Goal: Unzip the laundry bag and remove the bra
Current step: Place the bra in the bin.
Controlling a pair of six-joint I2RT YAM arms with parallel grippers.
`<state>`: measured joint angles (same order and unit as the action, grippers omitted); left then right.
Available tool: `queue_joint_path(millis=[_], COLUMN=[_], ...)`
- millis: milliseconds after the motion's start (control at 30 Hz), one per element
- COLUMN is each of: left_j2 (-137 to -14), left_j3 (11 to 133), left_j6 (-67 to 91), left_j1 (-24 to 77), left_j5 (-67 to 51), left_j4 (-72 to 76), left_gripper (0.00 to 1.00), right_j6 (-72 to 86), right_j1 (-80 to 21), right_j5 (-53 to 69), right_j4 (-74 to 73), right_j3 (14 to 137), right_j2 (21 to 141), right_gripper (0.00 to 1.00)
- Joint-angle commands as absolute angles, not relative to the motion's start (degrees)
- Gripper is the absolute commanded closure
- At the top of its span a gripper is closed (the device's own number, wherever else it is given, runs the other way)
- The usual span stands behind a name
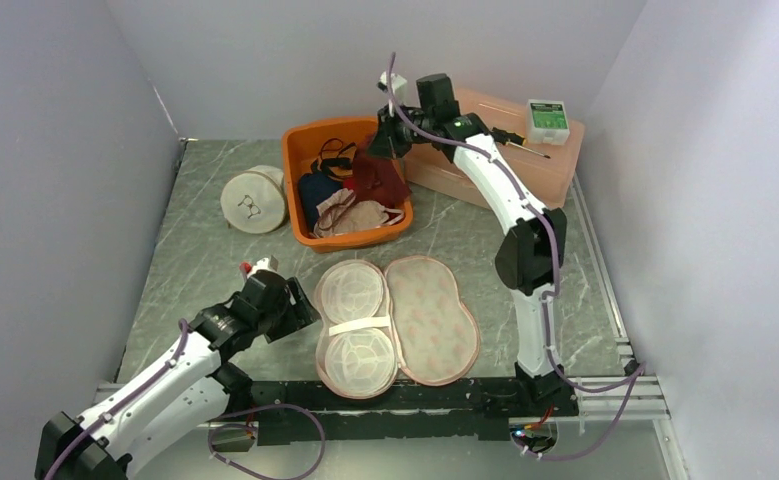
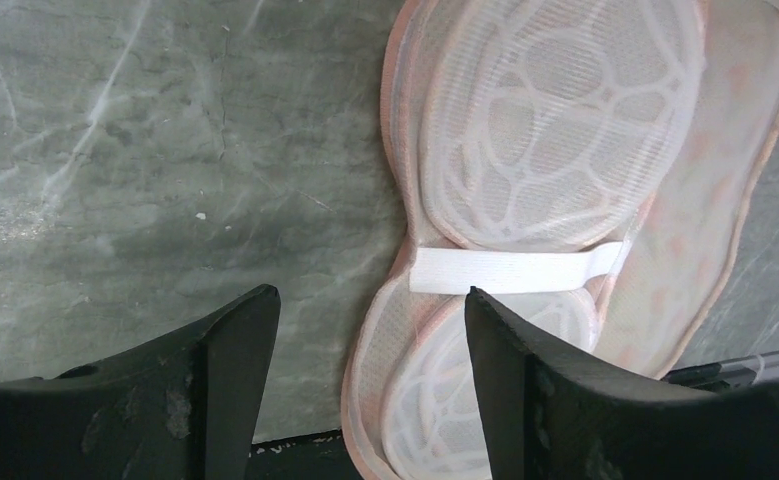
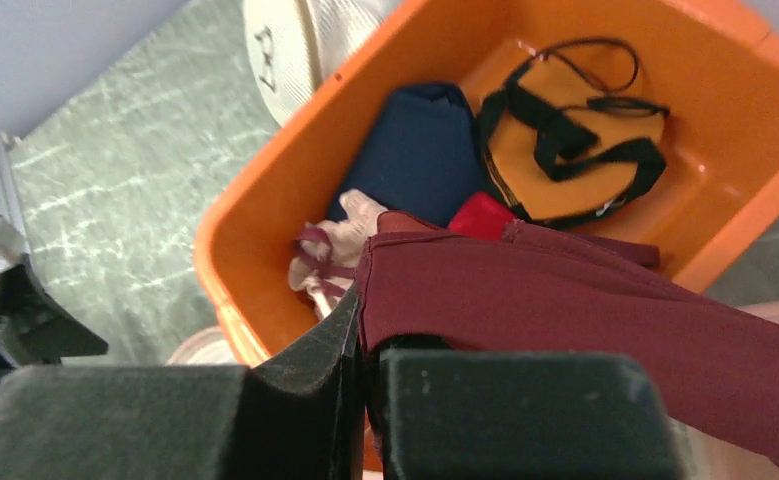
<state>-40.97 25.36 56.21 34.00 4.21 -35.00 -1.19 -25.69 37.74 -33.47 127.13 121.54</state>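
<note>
The pink and white mesh laundry bag (image 1: 395, 322) lies unzipped and spread flat in two halves near the front of the table. A white elastic strap crosses its domed left half (image 2: 555, 150). My left gripper (image 1: 300, 310) stands open just left of the bag, its fingertips (image 2: 370, 295) straddling the bag's left rim, and nothing is held. At the back, my right gripper (image 1: 380, 140) is shut on the maroon bra (image 1: 377, 175). The bra (image 3: 585, 300) hangs from the closed fingers over the orange bin (image 3: 255, 220).
The orange bin (image 1: 290, 170) holds a navy garment, an orange and black bra (image 3: 565, 150) and pale underwear. A white round mesh bag (image 1: 253, 200) stands to its left. A pink box (image 1: 525, 165) with a small white device (image 1: 547, 120) sits at the back right.
</note>
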Motion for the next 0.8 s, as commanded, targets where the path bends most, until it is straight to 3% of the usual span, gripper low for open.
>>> queue_joint_path(millis=[0,467,767], left_j2=[-42.9,-43.7,-42.9], left_j3=[26.1,26.2,25.2], left_j6=[55.4,55.8,56.3], left_j1=[34.2,34.2,34.2], left_j5=[5.2,6.5,6.1], left_j4=[-34.2,-34.2,-35.1], left_gripper=[0.27,0.27,0.28], right_j6=[-5.6,-10.7,-1.4], right_j1=[-26.1,-32.0,-28.1], right_j5=[40.7,50.9,52.4], right_j4=[-30.4,-26.3,-19.0], right_j3=[126.5,130.7,125.5], right_j2=[123.0,124.9,135.0], right_gripper=[1.00,1.00,1.00])
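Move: Holding the maroon bra high over the bin's right side, the right hand has the bin's middle about 7 cm to its left, roughly level ahead and some 22 cm below. In the bin, the beige bra lies about 5 cm back and 4 cm left of this hand, the navy bra 15 cm left and 1 cm ahead. The pink toolbox is some 27 cm right, 7 cm ahead. From the left hand, the bin is about 30 cm ahead and 10 cm right. Lowering the dangling bra into the bin, the right hand first sinks about 7 cm, then sweeps left some 8 cm across the bin, drawing back about 5 cm and rising again before a slight dip at the end. The wrist swings roughly 20 degrees counter-clockwise, and the shut fingers keep their pinch on the bra. ##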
